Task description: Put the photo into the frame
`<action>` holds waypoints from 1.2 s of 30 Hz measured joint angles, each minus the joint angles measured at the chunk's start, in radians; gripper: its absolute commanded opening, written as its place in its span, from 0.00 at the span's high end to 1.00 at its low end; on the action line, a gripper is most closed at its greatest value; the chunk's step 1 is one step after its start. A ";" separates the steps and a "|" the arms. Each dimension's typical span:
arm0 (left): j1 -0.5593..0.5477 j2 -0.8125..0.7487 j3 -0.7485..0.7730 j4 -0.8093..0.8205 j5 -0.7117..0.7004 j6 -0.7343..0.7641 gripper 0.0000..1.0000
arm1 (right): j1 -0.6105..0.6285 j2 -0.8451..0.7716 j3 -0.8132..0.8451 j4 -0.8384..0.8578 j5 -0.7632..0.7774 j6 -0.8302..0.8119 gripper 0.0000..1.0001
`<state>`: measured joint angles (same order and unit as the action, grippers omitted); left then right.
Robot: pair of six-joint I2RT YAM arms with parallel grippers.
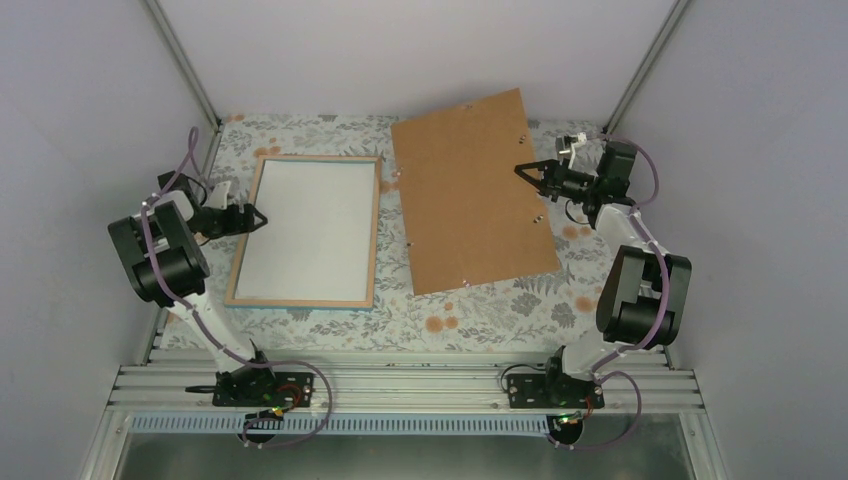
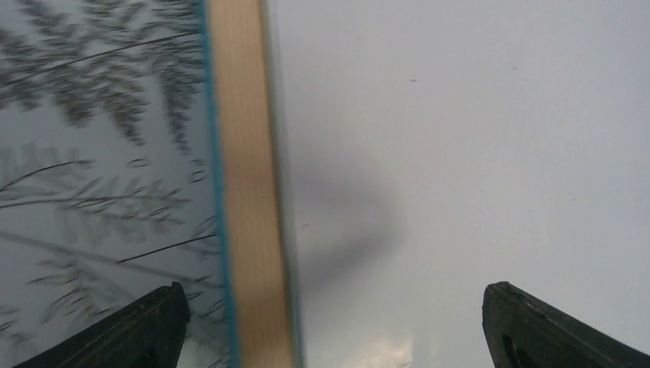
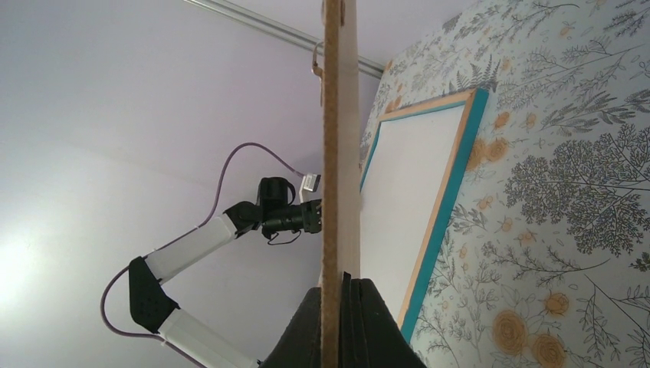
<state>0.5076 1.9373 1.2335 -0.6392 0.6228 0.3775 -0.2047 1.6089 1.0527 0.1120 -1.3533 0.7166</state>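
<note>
The frame (image 1: 300,302) lies face down on the left half of the table, wood-coloured back up, with a teal rim. A plain white sheet (image 1: 310,228) fills it; no sunflower print shows in any view. My left gripper (image 1: 262,218) is open and empty, low at the frame's left rail. In the left wrist view the gripper (image 2: 333,322) has one finger outside the rail (image 2: 249,192) and one over the white sheet (image 2: 460,153). My right gripper (image 1: 522,172) is shut on the right edge of the brown backing board (image 1: 470,190), held raised right of the frame. The right wrist view shows the board (image 3: 339,138) edge-on.
A floral cloth (image 1: 500,300) covers the table. Grey walls and metal corner posts (image 1: 185,55) close in the back and sides. A metal rail (image 1: 400,385) carrying both arm bases runs along the near edge. The left arm (image 3: 192,245) shows beyond the board in the right wrist view.
</note>
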 measured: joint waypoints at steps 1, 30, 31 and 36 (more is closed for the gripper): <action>-0.009 -0.001 -0.005 0.008 0.005 -0.001 0.05 | 0.000 0.000 0.000 0.000 0.000 0.000 0.96; -0.535 -0.219 -0.180 0.281 0.169 -0.253 0.05 | -0.035 0.000 -0.107 0.212 0.024 0.193 0.96; -0.535 -0.243 -0.167 0.291 0.184 -0.266 0.05 | -0.029 0.000 -0.111 0.241 0.025 0.215 0.96; -0.592 -0.280 -0.077 0.395 0.280 -0.391 0.05 | 0.008 0.000 -0.146 0.506 0.032 0.422 0.96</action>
<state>-0.0845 1.6569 1.1568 -0.2440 0.9031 -0.0132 -0.1967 1.6093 0.9066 0.6182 -1.3212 1.1381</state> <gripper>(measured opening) 0.950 0.041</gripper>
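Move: At the left hand the fingers straddle the frame's left rail, a little low over the table; the frame's middle lies about 14 cm to the right, 3 cm back and some 3 cm lower. The backing board hangs roughly 50 cm to the left hand's right, nearly level with it in reach and 20 cm higher. For the right hand, which pinches that board, the board's middle is some 10 cm left and 4 cm back; the frame's is about 46 cm left, 4 cm back and 23 cm below. Keeping one finger against the outer side of the frame's left rail, the open left hand pushes the frame level across the table to the right for about 23 cm, towards the space under the raised backing board, turning clockwise. It then comes free and rises some 15 cm, its fingers tipping up, while drifting a little farther right. The right hand keeps its pinch on the board, dipping about 2 cm and coming back up. ##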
